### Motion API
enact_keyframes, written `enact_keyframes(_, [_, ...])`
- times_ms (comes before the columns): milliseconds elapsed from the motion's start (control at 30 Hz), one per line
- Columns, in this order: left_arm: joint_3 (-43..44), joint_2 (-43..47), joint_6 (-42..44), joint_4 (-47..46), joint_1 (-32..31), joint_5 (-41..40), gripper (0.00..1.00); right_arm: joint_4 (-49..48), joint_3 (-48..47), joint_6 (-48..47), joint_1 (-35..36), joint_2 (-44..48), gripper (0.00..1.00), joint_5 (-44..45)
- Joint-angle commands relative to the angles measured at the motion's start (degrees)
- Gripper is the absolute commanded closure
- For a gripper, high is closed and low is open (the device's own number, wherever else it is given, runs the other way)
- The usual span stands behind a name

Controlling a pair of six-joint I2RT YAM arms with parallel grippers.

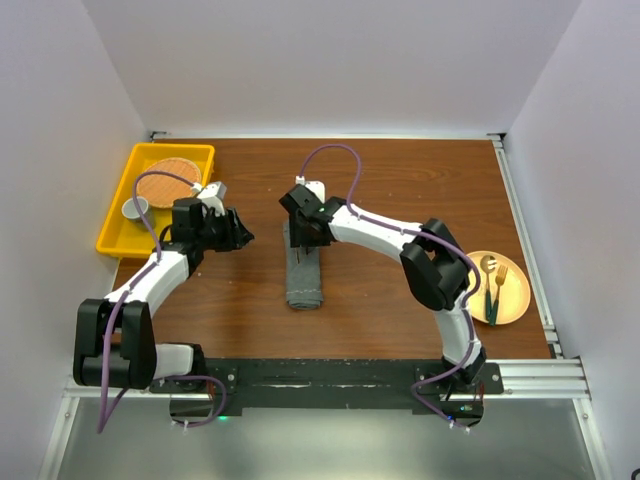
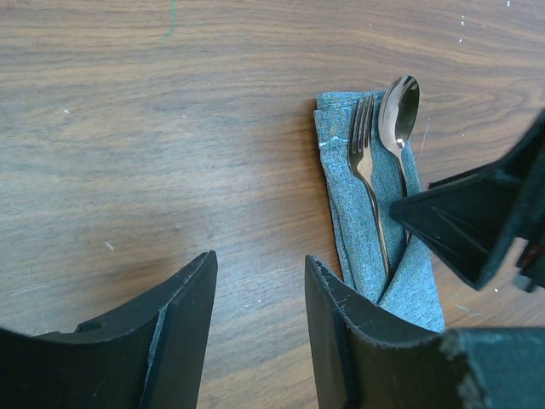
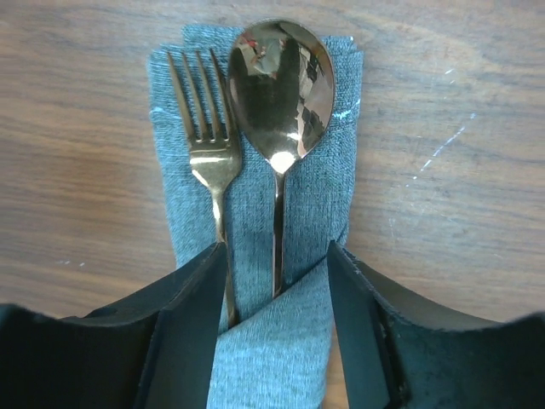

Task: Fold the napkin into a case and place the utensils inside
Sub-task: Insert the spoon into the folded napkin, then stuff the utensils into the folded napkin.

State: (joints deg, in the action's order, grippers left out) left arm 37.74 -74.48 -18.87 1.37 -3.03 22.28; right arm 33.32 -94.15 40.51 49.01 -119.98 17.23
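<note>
The napkin lies mid-table folded into a long narrow case (image 1: 304, 280). In the right wrist view a copper fork (image 3: 207, 153) and spoon (image 3: 281, 85) rest side by side on the case (image 3: 264, 349), their handles tucked under its diagonal flap. My right gripper (image 3: 277, 256) hovers open over the flap, its jaws on either side of the handles and gripping nothing. It sits at the far end of the case (image 1: 305, 228). My left gripper (image 2: 260, 260) is open over bare wood just left of the case (image 2: 358, 230), and from it I see the fork (image 2: 362, 141) and spoon (image 2: 398, 111).
A round yellow plate (image 1: 515, 300) at the right edge carries more utensils (image 1: 492, 285). A yellow tray (image 1: 115, 215) at the back left holds a woven orange mat and a small white cup. White walls enclose the table.
</note>
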Motion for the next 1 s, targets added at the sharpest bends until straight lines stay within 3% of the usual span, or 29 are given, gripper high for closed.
enact_keyframes(0, [1.3, 1.1, 1.9, -1.6, 0.4, 1.4, 0.50, 1.3, -1.1, -1.5, -0.1, 6.3, 0.44, 1.1])
enact_keyframes(167, [4.9, -0.6, 12.1, 1.0, 0.3, 6.3, 0.50, 2.3, -5.4, -9.4, -2.4, 8.2, 0.40, -1.6])
enact_keyframes(300, [13.4, -3.3, 29.5, 6.1, 0.0, 17.6, 0.48, 5.3, -10.2, -24.5, -5.3, 7.9, 0.19, -3.9])
enact_keyframes(433, [22.7, -10.5, 43.3, 10.7, -1.5, 16.5, 0.41, 1.8, -5.4, -33.0, -13.1, 12.0, 0.02, -15.5])
enact_keyframes(467, [25.1, -12.2, 48.7, 13.8, -2.4, 16.3, 0.39, 1.6, -3.5, -33.3, -14.8, 12.6, 0.02, -18.3])
enact_keyframes(633, [37.5, -22.5, 59.4, 17.0, -5.0, 14.0, 0.28, 1.0, -0.3, -33.7, -25.6, 12.4, 0.02, -29.0])
enact_keyframes(800, [46.1, -31.1, 69.7, 16.7, -8.6, 10.9, 0.16, 0.4, 2.8, -38.9, -29.1, 15.0, 0.02, -31.2])
enact_keyframes(967, [54.7, -38.0, 76.3, 18.9, -10.0, 12.8, 0.06, 1.2, 4.7, -40.2, -30.6, 15.7, 0.02, -34.0])
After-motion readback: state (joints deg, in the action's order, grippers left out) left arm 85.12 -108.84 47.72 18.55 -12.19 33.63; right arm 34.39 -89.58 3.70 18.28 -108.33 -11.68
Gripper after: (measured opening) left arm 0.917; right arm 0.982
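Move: The right hand hovers some 3 cm above the napkin with the released spoon's handle between its half-open fingers; the spoon's bowl lies about 4 cm ahead and straight in line. The fork head is roughly 2 cm ahead and 3 cm to the left; the napkin's pocket mouth is about 3 cm back, in line. From the left hand the spoon's bowl lies some 4 cm ahead, 15 cm to the right and 7 cm down. Up off the spoon and away to the right goes the empty right hand, rising about 10 cm and swinging forward, then mostly sideways some 18 cm, its fingers spreading wide; it sinks a few centimetres at the end. The left hand arcs about 15 cm forward and 8 cm right, up and partly down again, to beyond the napkin's far end, opening wide while turning clockwise and rolling left side up. ##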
